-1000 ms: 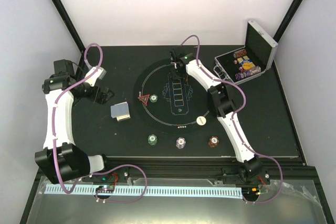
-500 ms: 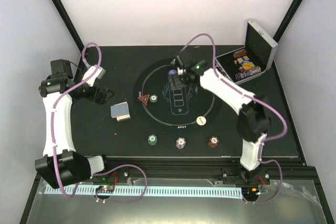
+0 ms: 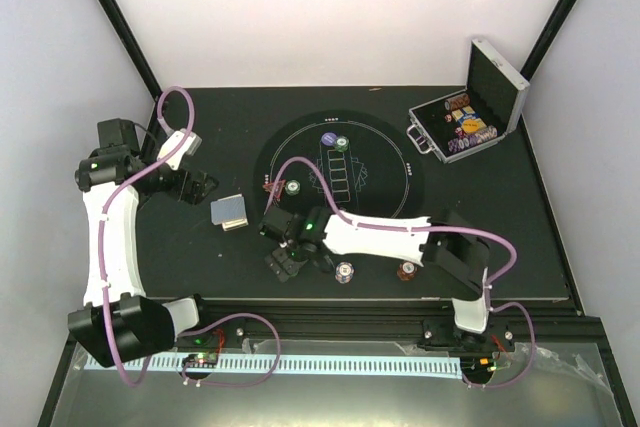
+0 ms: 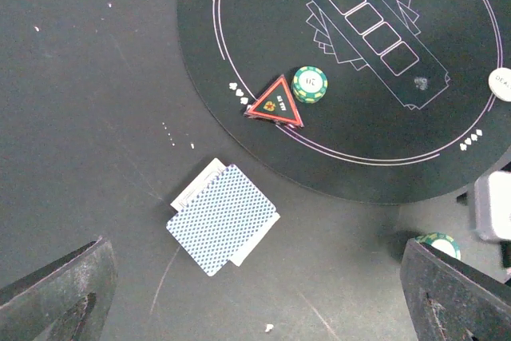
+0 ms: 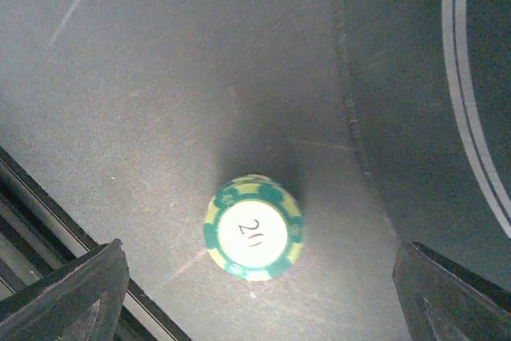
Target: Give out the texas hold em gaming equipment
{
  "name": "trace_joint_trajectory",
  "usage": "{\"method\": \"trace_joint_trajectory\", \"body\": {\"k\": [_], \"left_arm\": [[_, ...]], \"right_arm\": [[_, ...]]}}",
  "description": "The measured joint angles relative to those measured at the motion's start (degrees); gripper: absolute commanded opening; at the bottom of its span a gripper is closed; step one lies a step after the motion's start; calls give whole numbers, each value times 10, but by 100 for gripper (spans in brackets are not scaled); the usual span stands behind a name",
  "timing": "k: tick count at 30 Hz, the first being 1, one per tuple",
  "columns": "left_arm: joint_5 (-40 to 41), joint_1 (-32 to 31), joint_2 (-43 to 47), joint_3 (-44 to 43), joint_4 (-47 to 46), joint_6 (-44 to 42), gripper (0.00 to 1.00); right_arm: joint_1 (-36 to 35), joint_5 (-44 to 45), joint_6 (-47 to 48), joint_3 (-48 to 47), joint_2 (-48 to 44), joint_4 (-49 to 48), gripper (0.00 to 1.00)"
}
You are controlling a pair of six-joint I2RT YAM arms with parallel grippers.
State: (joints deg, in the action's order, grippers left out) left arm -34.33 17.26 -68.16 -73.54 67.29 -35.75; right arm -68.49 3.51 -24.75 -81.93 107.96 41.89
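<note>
A stack of green chips (image 5: 254,227) stands on the bare table just off the black mat (image 5: 415,77). My right gripper (image 5: 259,297) hangs open above it, its fingers wide on either side and not touching. From above, that gripper (image 3: 284,261) covers the stack. My left gripper (image 4: 255,297) is open and holds nothing, over the table near the blue-backed cards (image 4: 223,219). On the mat lie a red triangle marker (image 4: 275,103), a green chip (image 4: 310,84), a purple disc (image 3: 328,140) and another green chip (image 3: 342,144).
A purple-white chip stack (image 3: 344,272) and a red-brown one (image 3: 407,270) stand near the table's front edge. The open silver case (image 3: 465,127) with more chips sits at the back right. A white button (image 4: 501,84) lies on the mat's near side.
My right arm swung from the mat's far end to the near left, over the green stack, with its jaws widening. A purple disc and green chip now show at the far end.
</note>
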Motion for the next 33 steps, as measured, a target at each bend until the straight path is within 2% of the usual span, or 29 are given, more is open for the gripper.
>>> {"method": "trace_joint_trajectory", "body": {"k": [7, 14, 19, 23, 28, 30, 33], "left_arm": [[1, 0, 7, 0, 0, 0, 99], [2, 0, 8, 0, 0, 0, 99], [5, 0, 10, 0, 0, 0, 99], [7, 0, 10, 0, 0, -1, 99], [7, 0, 10, 0, 0, -1, 99], [8, 0, 10, 0, 0, -1, 99], [9, 0, 10, 0, 0, -1, 99]], "right_arm": [[-20, 1, -10, -21, 67, 1, 88], [-20, 5, -11, -48, 97, 7, 70], [-20, 5, -9, -53, 107, 8, 66], [-20, 5, -8, -53, 109, 9, 58], [-20, 6, -5, -53, 109, 10, 43], [-19, 7, -6, -53, 109, 9, 43], [-19, 7, -5, -53, 109, 9, 51]]}}
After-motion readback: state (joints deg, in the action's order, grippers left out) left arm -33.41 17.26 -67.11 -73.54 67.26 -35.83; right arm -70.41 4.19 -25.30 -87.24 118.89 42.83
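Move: The stack of green chips stands almost straight under the right hand's open fingers, roughly 1 cm back, 2 cm to the left and 6 cm below. The white chip stack stands some 12 cm to the right and 3 cm back of the hand; the card decks lie about 14 cm ahead and 17 cm left. From the left hand the green stack lies about 11 cm back, 16 cm to the right and 23 cm down. The right hand's fingers come to pinch the green chip stack from both sides: the hand sinks about 5 cm around it, easing a couple of centimetres to the left and tilting only slightly. The fingers start closing late in the descent and go on shutting once the hand has stopped, to roughly half open. ##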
